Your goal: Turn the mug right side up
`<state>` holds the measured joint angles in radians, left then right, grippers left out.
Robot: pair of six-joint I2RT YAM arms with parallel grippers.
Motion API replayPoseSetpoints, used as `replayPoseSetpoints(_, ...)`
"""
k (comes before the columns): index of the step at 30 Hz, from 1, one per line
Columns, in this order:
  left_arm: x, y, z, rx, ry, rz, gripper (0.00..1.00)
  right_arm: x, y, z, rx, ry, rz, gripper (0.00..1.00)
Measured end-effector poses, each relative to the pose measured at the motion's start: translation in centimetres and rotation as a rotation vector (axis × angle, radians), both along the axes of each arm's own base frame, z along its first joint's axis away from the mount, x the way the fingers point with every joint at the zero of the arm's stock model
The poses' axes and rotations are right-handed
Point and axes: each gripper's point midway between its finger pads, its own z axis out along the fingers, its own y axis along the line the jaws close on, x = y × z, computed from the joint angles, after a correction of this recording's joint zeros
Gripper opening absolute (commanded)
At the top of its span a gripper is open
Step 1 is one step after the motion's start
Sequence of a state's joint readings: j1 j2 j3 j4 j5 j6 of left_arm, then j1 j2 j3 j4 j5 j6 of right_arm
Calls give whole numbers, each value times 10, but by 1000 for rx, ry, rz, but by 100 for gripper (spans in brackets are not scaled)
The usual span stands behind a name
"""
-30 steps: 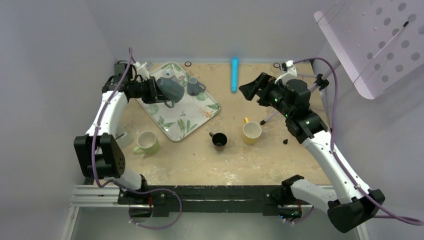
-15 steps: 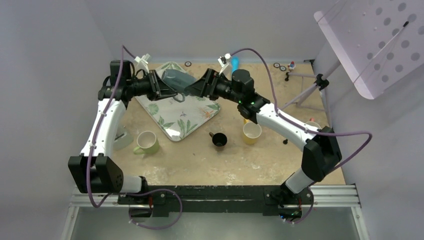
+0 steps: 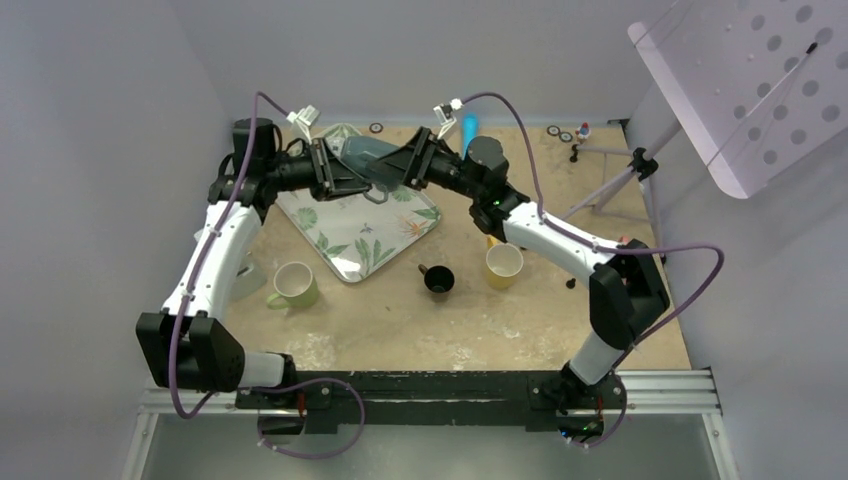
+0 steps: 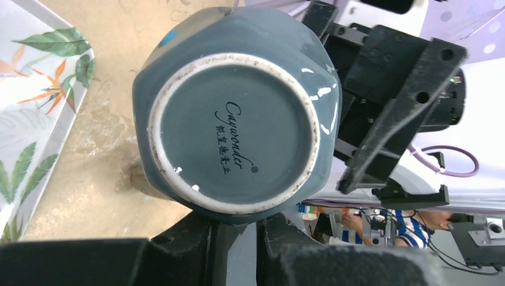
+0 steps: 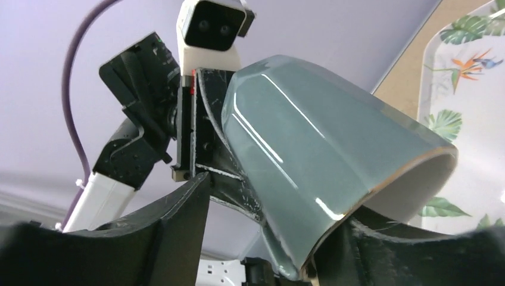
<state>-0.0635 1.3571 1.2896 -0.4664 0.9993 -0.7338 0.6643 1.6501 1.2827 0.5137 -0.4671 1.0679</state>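
Note:
A grey-blue faceted mug (image 3: 363, 157) hangs on its side in the air above the back of the tray. My left gripper (image 3: 338, 176) is shut on its handle. The left wrist view faces the mug's base (image 4: 232, 128), with the left gripper (image 4: 238, 229) pinching the handle below it. My right gripper (image 3: 397, 168) meets the mug's mouth from the right. In the right wrist view the right gripper (image 5: 277, 208) straddles the mug wall (image 5: 321, 161): one finger sits inside the rim, and the outer finger (image 5: 178, 208) stands apart from the wall.
A leaf-patterned tray (image 3: 355, 235) lies under both grippers. A green mug (image 3: 293, 285), a small dark cup (image 3: 438, 279) and a yellow mug (image 3: 503, 265) stand upright on the table. A blue cylinder (image 3: 469, 127) lies at the back edge.
My right arm swung left across the table to the mug and its jaws narrowed around the rim. My left arm lifted the mug and carried it right.

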Motion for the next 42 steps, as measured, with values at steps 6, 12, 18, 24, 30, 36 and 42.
replayPoseSetpoints(6, -4, -8, 0, -19, 31, -18, 0, -2, 8, 1, 46, -43, 83, 0)
replayPoseSetpoints(12, -15, -6, -9, 67, 14, -50, 78, -8, 3, 3, -33, -99, 52, 0)
replayPoseSetpoints(18, -19, 12, -15, 303, -187, -79, 100, 2, -25, -14, -278, -59, -98, 0)
replayPoseSetpoints(24, -10, 41, -13, 493, -315, -32, 100, 4, -57, -33, -611, -45, -243, 0)
replayPoseSetpoints(30, 33, 69, -44, 687, -315, 38, 100, -61, -89, -68, -961, 44, -247, 0)
replayPoseSetpoints(36, 93, 91, -89, 834, -244, 113, 100, -124, -124, -117, -1182, 161, -186, 0)
replayPoseSetpoints(42, 136, 96, -129, 916, -161, 169, 98, -168, -162, -192, -1295, 300, -160, 0)
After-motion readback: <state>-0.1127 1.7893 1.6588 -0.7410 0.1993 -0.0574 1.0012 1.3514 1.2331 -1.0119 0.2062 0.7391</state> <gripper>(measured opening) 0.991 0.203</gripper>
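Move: The blue-green mug hangs between the two grippers, still held by the left, its middle about 5 cm ahead and 2 cm right of that hand; the blue-grey mug sits on the tray some 19 cm ahead and 26 down, the light grey mug 22 ahead, 12 left and equally low. From the right hand the blue-green mug's middle lies about 3 cm ahead and 5 left, the black mug 8 back, 8 right and 30 below, the yellow mug 3 back, 23 right, equally low. The right fingers, already astride the blue-green mug's rim with one inside, shut on its wall before the left fingers spread wide and free its handle; then the right hand carries the mug down about 20 cm, back and to the right towards the near table, rolling its fingers some 75 degrees to point down. The emptied left hand backs off to its left, then swings forward and down about 13 cm each over the tray towards the light grey and blue-grey mugs, tipping its open fingers downward. ##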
